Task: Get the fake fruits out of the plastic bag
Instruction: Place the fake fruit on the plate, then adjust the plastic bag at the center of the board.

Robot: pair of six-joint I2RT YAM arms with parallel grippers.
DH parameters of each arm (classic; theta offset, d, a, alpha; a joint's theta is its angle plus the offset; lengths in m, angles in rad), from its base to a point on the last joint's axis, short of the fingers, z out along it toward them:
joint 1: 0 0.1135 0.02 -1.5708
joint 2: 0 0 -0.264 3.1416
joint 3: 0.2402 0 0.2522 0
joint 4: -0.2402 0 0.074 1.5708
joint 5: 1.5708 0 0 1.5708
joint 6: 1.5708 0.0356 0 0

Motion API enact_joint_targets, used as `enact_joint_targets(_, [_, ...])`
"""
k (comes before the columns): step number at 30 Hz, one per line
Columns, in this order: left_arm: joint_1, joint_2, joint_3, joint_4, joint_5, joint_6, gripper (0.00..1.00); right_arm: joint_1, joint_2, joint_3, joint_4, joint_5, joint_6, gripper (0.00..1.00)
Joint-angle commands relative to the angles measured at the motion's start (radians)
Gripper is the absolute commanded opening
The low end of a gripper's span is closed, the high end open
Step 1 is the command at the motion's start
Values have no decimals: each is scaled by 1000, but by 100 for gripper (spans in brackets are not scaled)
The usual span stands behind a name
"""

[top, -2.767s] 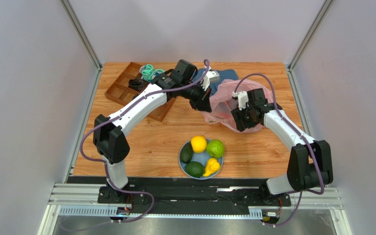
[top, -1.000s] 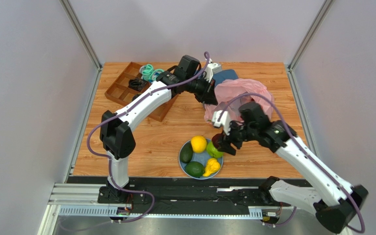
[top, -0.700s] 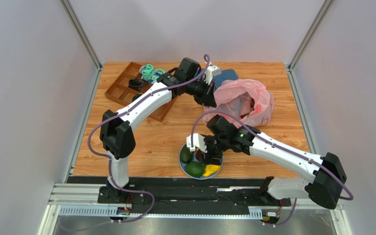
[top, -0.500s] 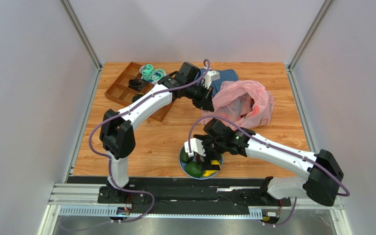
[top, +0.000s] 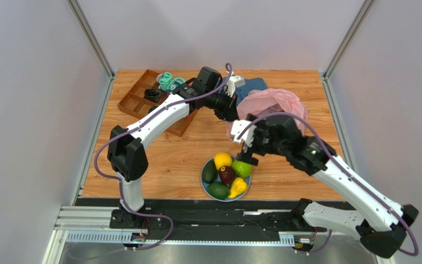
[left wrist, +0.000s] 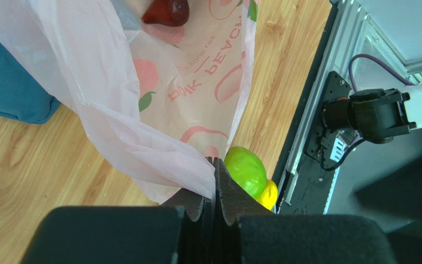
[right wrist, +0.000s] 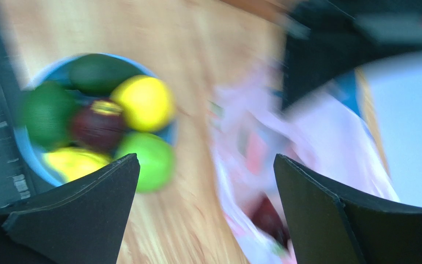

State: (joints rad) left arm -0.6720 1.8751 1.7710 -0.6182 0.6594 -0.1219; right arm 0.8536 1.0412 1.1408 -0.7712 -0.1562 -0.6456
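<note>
The pink plastic bag (top: 276, 104) lies at the back right of the table. My left gripper (top: 231, 114) is shut on its near edge, and the left wrist view shows the film pinched between the jaws (left wrist: 214, 165). A dark red fruit (left wrist: 166, 11) still lies inside the bag. The blue plate (top: 203, 177) holds a yellow citrus (top: 222, 160), a lime-green apple (top: 243, 168), a dark red fruit (top: 227, 175), two avocados (top: 209, 172) and a yellow pear (top: 237, 187). My right gripper (top: 250, 154) hangs open and empty between plate and bag, its jaws wide (right wrist: 205, 157).
A brown compartment tray (top: 139, 99) stands at the back left with teal rolled socks (top: 168, 81) in it. A dark blue cloth (top: 253, 84) lies behind the bag. The right wrist view is blurred by motion.
My right gripper came down over the plate, opened and left a dark red fruit there. It has since lifted back toward the bag. The left gripper kept its hold on the bag.
</note>
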Motion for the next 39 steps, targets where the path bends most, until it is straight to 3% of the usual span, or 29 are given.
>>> enact_joint_targets(1, [14, -33, 42, 15, 45, -21, 0, -200, -41, 16, -34, 141, 125, 100])
enact_joint_targets(2, [12, -33, 45, 17, 48, -24, 0, -302, -32, 19, -7, 126, 148, 100])
enact_joint_targets(5, [14, -44, 33, 21, 71, -32, 0, -442, 49, 48, 41, 84, 199, 95])
enact_joint_targets(9, [14, -71, -13, 43, 103, -53, 0, -519, 199, 50, 104, 112, 190, 76])
enact_joint_targets(13, [8, -102, -65, 78, 143, -59, 0, -628, 296, -41, 138, 233, 187, 70])
enact_joint_targets(17, [-23, -126, -74, 66, 184, -3, 0, -844, 284, -101, 22, 271, 282, 62])
enact_joint_targets(20, [-61, -154, -77, 41, 189, 77, 0, -944, 277, -133, -33, 250, 297, 62])
enact_joint_targets(24, [-118, -183, -116, 29, 140, 175, 0, -946, 250, -119, -10, 170, 303, 65])
enact_joint_targets(29, [-143, -159, -122, 21, 121, 180, 0, -927, 269, -41, 58, -17, 311, 64])
enact_joint_targets(36, [-143, -125, -76, 3, 101, 192, 0, -897, 421, 23, 156, -40, 343, 62])
enact_joint_targets(39, [-141, -106, -62, -2, 98, 188, 0, -884, 494, 30, 196, -16, 339, 68])
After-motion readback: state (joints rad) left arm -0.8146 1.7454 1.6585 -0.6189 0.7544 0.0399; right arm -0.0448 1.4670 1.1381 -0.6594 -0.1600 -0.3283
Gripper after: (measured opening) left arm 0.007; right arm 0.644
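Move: The dark red fruit still in the pink bag lies about 13 cm ahead of the right hand, 14 cm to its right and some 18 cm below. The bag rim pinched in the left fingers is roughly 10 cm ahead and 4 cm left, at about hand height; the green apple on the plate is 3 cm back, straight below by 17 cm. From the left hand, that dark red fruit is about 3 cm ahead, 20 cm right and 17 cm down. Into the pink bag goes the empty right hand: it swings forward, right and down from above the plate, clockwise some 65 degrees, tipping down as the fingers narrow to about two thirds open. It runs far right, draws back a little, then pushes forward again under the film. The left hand, still pinching the rim, pulls it back about 9 cm, turning clockwise. ##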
